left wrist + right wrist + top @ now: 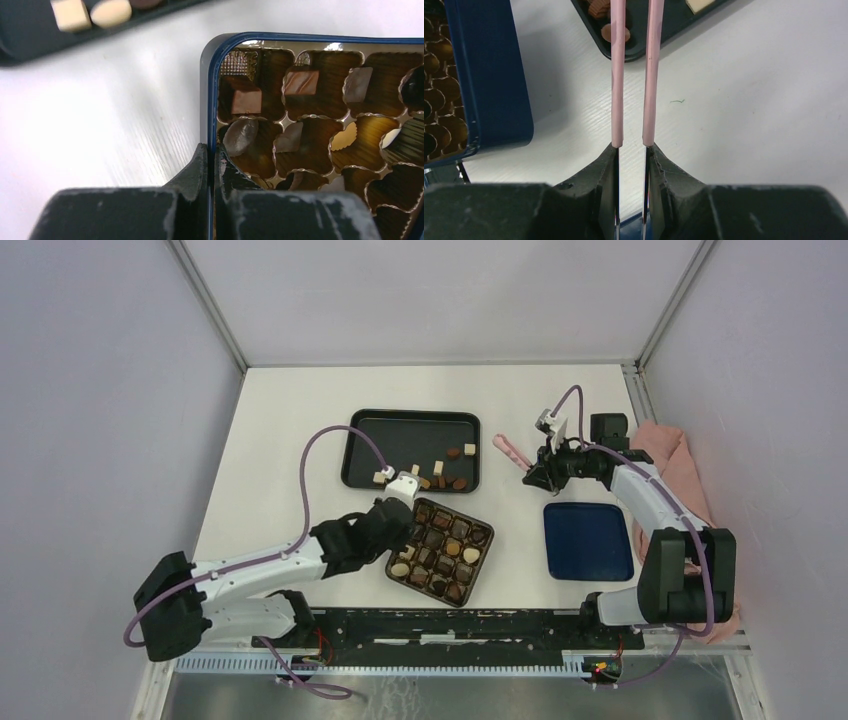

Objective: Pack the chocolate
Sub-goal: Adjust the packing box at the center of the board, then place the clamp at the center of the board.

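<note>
Loose chocolate [455,454] lies in a black tray [400,430]; more chocolate [246,100] fills gold compartments of a dark blue-rimmed box [481,573]. My left gripper [411,508] is shut on the box's rim [213,100] near its far-left corner; in the left wrist view the gripper [214,150] has one finger outside and one inside the rim. My right gripper [535,474] hovers right of the tray, shut on pink tweezers [510,448]. From the right gripper [631,146] the tweezers [617,75] point at the tray's corner, arms apart, nothing between them.
A blue lid [588,540] lies right of the box, under the right arm. A pink cloth [680,465] is bunched at the table's right edge. Cream pieces [111,12] sit in the tray [30,40] just beyond the box corner.
</note>
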You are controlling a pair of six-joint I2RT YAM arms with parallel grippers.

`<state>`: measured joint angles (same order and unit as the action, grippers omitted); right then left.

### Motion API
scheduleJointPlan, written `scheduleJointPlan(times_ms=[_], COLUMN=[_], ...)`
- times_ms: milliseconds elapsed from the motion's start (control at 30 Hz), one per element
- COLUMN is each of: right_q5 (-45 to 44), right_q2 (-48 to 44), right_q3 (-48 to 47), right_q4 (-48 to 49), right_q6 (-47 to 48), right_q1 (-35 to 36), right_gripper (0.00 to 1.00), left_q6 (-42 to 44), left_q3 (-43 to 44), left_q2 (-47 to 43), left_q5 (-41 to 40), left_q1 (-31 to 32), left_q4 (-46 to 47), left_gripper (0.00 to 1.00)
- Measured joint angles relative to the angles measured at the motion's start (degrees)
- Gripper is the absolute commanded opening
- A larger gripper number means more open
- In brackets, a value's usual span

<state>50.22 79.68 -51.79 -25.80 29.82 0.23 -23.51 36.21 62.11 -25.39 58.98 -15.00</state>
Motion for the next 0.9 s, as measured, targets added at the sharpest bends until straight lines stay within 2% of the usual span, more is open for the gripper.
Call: scheduleJointPlan(times_ms=[133, 333, 533, 633, 900], right_q5=[-1.79, -6.05, -14.27, -18.14, -26.64], right_q2=[1.11, 2.4, 6.19, 9.55, 23.12], right_q3=[0.33, 1.07, 1.29, 0.87, -10.05], right_q4=[1.22, 3.56, 7.63, 9.09, 9.42], right_q6=[-1.51, -5.03, -11.54, -14.58, -18.71], right_q1=[-1.25, -1.9, -1.88, -1.88, -1.4], right_gripper=[0.3, 0.29, 0.3, 0.3, 0.32], left_q6=[-8.09, -20.0, -27.8, -29.62, -32.76], left_q3=[4.0, 6.82, 9.33, 9.4, 9.35], left_q2=[6.05, 12.76, 18.38, 18.56, 18.12], left_q5=[3.1, 7.52, 8.13, 8.17, 9.07], left_q1=[-2.69, -8.24, -8.98, -9.35, -11.54], left_q4=[-5.99, -9.75, -11.91, -11.74, -8.9], left_gripper=[0.02, 0.02, 0.03, 0.19, 0.46])
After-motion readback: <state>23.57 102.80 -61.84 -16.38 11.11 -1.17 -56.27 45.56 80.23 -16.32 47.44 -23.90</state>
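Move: The left hand still pinches the left rim of the raised, tilted packing box, whose middle lies about 7 cm right, 5 back and 5 below; the black tray is some 16 cm ahead, 1 right, 9 below. From the right hand, holding the pink tongs, bare board lies about 9 cm ahead, 7 right, 11 below; the blue tray is 15 back, 10 right, 12 below, and the box 17 back, 20 left, 8 below. Left lowers the box's rim 6 cm, twisting 30 degrees counter-clockwise, then opens; right takes tongs down, forward, right. ##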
